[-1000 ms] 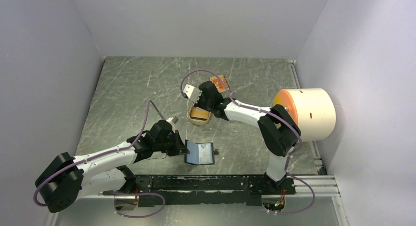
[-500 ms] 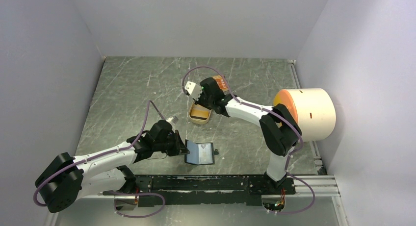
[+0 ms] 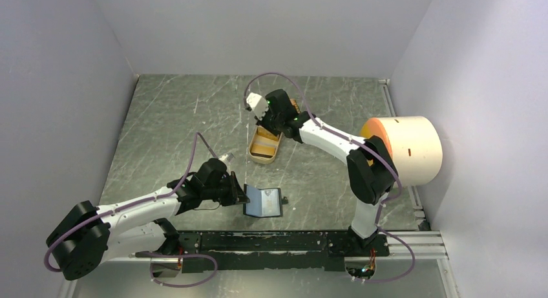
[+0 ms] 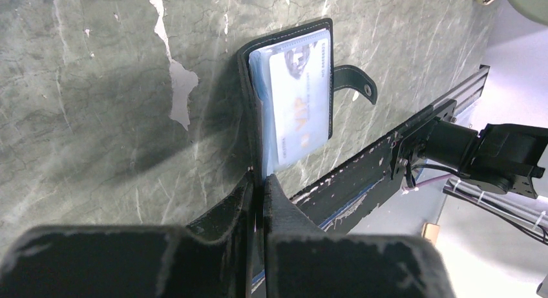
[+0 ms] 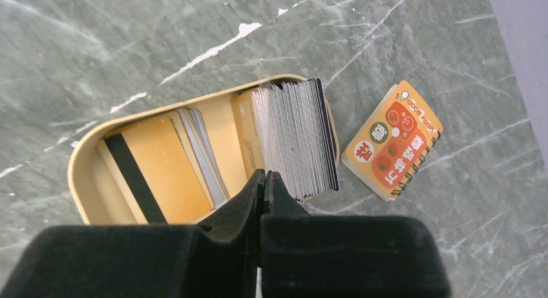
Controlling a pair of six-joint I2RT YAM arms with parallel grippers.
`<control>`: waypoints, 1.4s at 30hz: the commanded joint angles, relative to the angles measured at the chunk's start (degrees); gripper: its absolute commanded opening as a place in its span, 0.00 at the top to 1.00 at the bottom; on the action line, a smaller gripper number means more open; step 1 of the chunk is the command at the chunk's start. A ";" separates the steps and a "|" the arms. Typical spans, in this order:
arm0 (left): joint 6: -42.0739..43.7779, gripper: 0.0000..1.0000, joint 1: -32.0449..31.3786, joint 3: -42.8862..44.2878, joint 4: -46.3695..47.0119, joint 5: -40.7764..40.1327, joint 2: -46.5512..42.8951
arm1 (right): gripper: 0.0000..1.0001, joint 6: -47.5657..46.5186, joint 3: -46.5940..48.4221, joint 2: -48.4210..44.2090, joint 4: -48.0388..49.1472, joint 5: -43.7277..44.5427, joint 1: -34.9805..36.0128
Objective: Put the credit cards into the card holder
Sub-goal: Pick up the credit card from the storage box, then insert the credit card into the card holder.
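The black card holder (image 3: pixel 263 202) (image 4: pixel 294 91) lies open near the table's front edge, blue lining up, with a pale grey-white card (image 4: pixel 298 101) tucked in it. My left gripper (image 3: pixel 242 198) (image 4: pixel 260 180) is shut on the holder's raised left cover. More credit cards sit in a tan tin (image 3: pixel 263 147) (image 5: pixel 81 162): a tan-orange card (image 5: pixel 161 175) with a black stripe lies flat, and a stack of grey-white cards (image 5: pixel 294 136) stands on edge. My right gripper (image 3: pixel 268 125) (image 5: pixel 263 175) hovers over the tin's far end, shut with nothing between its fingers.
An orange spiral notebook (image 5: pixel 393 139) lies just right of the tin. A large cream and orange cylinder (image 3: pixel 404 149) stands at the right edge of the table. A black rail (image 3: pixel 278 241) runs along the front by the arm bases.
My right gripper has drifted towards the back of the table, past the tin's far end, and its jaws have stayed shut. The left arm and card holder have not moved.
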 commanded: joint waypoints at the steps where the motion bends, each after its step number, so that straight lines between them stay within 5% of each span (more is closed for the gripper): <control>1: -0.94 0.91 0.23 1.31 1.89 0.83 0.55 | 1.00 6.80 0.94 -1.35 -4.77 -2.24 -0.62; 9: -3.04 0.91 0.25 0.69 5.44 1.81 1.91 | 1.00 19.59 -0.82 -6.93 -8.23 -4.21 -0.62; 18: -8.93 0.91 0.34 -3.45 16.71 5.86 4.94 | 1.00 47.21 -8.65 -18.05 -4.95 -14.94 -2.97; 23: -9.25 0.91 0.44 -3.07 13.34 2.88 4.31 | 1.00 64.35 -20.80 -24.85 8.28 -24.93 -4.69; 31: -9.44 0.91 3.29 -4.41 9.22 1.26 2.18 | 1.00 104.44 -46.22 -28.27 50.84 -42.09 -6.08; 33: -8.83 0.91 4.39 -4.45 7.63 1.51 1.76 | 1.00 105.17 -48.17 -29.15 51.48 -42.24 -6.15; 42: -7.04 0.84 10.26 -7.08 8.42 4.20 2.18 | 1.00 86.02 -46.72 -38.56 24.20 -30.10 -4.78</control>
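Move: The right hand holds an orange credit card over the storage box, whose middle is 2 cm back, 2 cm right and some 9 cm below. The card holder is about 26 cm back from this hand, 1 cm right and 8 cm lower; the red booklet is 12 cm ahead, 9 cm right and 11 cm below. The left hand grips the holder, middle level ahead, 6 cm right, 2 cm lower; from it the card is 27 cm ahead, 4 cm right, 4 cm up. Back towards the card holder the right hand swings about 20 cm, arching up, dipping and ending roughly 5 cm higher, the card still pinched. It rolls some 90 degrees clockwise, seen from behind the hand, until its fingers point mostly left and nearer level. The left hand, still at the holder's edge, first eases slightly right, then forward and left, sinking 2 cm and turning a little counter-clockwise; its grip begins to slacken. ##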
